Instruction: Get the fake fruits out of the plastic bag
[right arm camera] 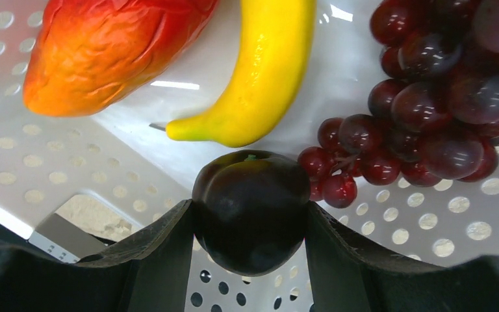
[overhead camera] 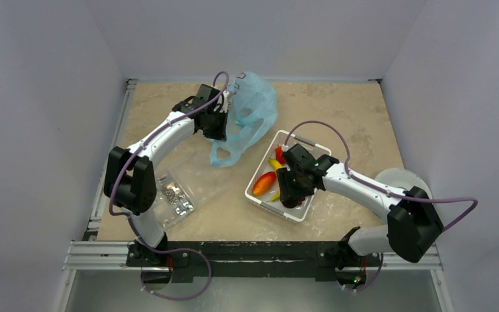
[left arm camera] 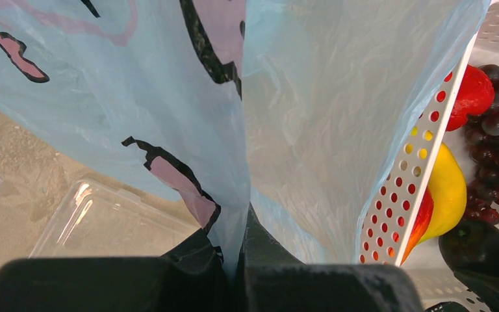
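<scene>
My left gripper (overhead camera: pixel 224 107) is shut on a fold of the light-blue plastic bag (overhead camera: pixel 253 107), holding it up at the back of the table. In the left wrist view the bag (left arm camera: pixel 312 97) hangs from the shut jaws of the left gripper (left arm camera: pixel 242 260). Over the white basket (overhead camera: pixel 302 141), my right gripper (right arm camera: pixel 249 218) is opening around a dark purple plum (right arm camera: pixel 250 188). An orange-red mango (right arm camera: pixel 104 45) and a dark-red grape bunch (right arm camera: pixel 429 97) lie in the basket. A small red fruit (left arm camera: pixel 471 94) lies there too.
A yellow banana (right arm camera: pixel 260 71) lies in the basket between the mango and the grapes. A clear flat packet of metal bits (overhead camera: pixel 175 195) lies on the table near the left arm's base. Grey walls close in the table on three sides.
</scene>
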`<action>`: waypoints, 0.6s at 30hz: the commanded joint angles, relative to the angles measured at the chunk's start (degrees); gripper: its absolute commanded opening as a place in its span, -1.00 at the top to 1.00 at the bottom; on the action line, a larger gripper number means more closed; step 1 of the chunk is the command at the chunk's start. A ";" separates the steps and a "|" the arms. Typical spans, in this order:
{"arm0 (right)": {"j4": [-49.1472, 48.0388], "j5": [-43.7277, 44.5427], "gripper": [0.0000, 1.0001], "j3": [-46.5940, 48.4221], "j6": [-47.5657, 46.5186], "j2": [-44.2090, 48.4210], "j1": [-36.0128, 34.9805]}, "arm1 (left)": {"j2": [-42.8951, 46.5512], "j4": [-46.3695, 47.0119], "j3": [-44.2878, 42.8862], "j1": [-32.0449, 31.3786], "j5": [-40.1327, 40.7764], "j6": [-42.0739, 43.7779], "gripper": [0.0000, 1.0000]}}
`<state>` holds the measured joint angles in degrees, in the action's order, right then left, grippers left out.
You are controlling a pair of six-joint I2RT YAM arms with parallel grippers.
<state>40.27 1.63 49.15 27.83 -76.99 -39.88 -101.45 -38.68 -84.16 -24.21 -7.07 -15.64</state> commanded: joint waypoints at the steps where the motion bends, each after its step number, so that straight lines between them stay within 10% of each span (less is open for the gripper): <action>1: -0.44 -1.50 -0.07 0.06 -0.48 0.60 -1.42 | 0.28 0.65 -0.74 -0.45 -0.41 -0.08 1.00; 18: -4.40 -1.29 -0.51 4.95 -2.54 4.63 -2.22 | -0.06 0.65 -0.78 -0.46 -0.20 0.23 1.00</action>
<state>39.55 0.45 49.30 26.89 -74.61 -41.80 -101.45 -38.68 -84.16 -24.45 -7.07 -15.62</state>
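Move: The right hand already holds the dark fruit low over the near end of the white basket, whose floor lies about 4 cm below and some 1 cm back and 1 cm right. The banana's middle is about 7 cm ahead and 2 cm left of the hand, the mango 6 cm ahead and 8 cm left, the grapes 8 cm ahead and 4 cm right. From the left hand, that basket end lies some 20 cm back and 21 cm right, about 11 cm lower. The right fingers let go of the dark fruit, spreading from about half to three-quarters open while the hand eases about 1 cm left and 1 cm back over the basket's near end. Then it just begins to lift, about 1 cm, still pointing down. The left hand stays put and keeps its pinch on the bag. ##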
